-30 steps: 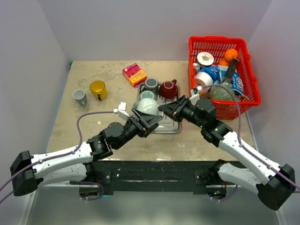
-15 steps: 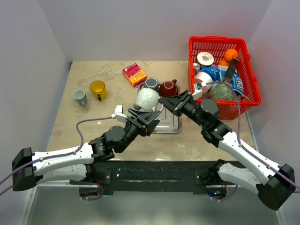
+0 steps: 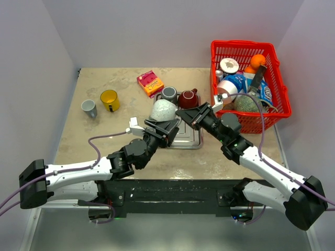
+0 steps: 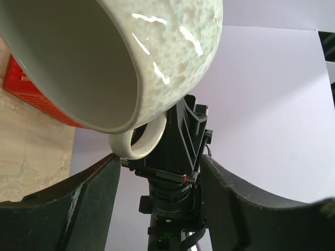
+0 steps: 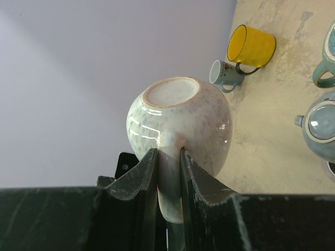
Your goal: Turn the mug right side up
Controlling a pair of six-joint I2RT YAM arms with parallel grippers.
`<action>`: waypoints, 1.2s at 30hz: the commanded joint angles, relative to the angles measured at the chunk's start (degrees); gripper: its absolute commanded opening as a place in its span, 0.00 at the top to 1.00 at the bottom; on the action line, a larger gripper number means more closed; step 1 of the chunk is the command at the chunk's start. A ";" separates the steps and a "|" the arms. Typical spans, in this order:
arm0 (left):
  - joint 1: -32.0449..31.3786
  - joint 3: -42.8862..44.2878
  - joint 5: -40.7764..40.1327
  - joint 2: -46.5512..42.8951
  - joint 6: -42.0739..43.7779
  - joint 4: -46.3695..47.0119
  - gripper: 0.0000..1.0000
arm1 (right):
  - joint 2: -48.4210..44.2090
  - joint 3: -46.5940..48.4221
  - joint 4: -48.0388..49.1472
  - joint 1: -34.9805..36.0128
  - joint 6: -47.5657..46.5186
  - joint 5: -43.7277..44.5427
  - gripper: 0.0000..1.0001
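Observation:
The pale green speckled mug (image 3: 163, 110) hangs in the air over the metal tray (image 3: 192, 142). Its base points to the far side and its mouth faces the near side. My right gripper (image 3: 183, 116) is shut on the mug's handle. In the right wrist view the fingers (image 5: 146, 167) pinch the handle just under the round body of the mug (image 5: 178, 117). My left gripper (image 3: 161, 128) sits right below the mug, open. In the left wrist view the mug (image 4: 104, 52) fills the top with its hollow showing. My left gripper (image 4: 159, 159) holds nothing, and the handle loop hangs just above its left finger.
A grey mug (image 3: 168, 94) and a dark red mug (image 3: 187, 99) stand at the tray's far edge. A yellow mug (image 3: 109, 99) and a small grey mug (image 3: 89, 107) are at the left, with a pink box (image 3: 150, 83) behind. A full red basket (image 3: 246, 46) stands at the right.
The right gripper has lifted the mug off the tray and carried it a little away from the near edge. The left gripper has followed underneath it.

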 commanded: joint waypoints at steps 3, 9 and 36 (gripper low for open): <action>-0.24 1.40 -5.95 0.93 -2.84 4.10 0.35 | -2.36 0.94 11.85 0.36 1.66 0.89 1.00; -0.41 -0.10 -8.41 1.19 -4.33 5.94 0.40 | -2.53 0.41 12.28 0.53 1.48 0.36 1.00; -0.50 0.42 -12.10 6.47 -1.53 17.11 0.61 | -5.52 -5.30 14.66 3.70 7.02 3.09 1.00</action>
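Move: The white mug, mouth towards the left gripper, has its middle about 6 cm ahead and 2 cm left of the left hand, roughly level; its handle is some 3 cm ahead and 2 cm right. On the tray, roughly 22 cm lower, the grey mug is about 14 cm ahead and 1 cm right, the maroon mug 12 cm ahead and 10 cm right. From the right hand, the white mug's middle lies about 2 cm ahead and 6 cm left, level. Ease the left gripper forward about 2 cm to the mug's rim beside the handle, swinging it some 10 degrees counter-clockwise and bringing its fingers partway together around that spot, without shutting. Meanwhile keep the right fingers pinched on the handle, draw that hand back about 1.5 cm and slightly up, and roll its left side up a little. ##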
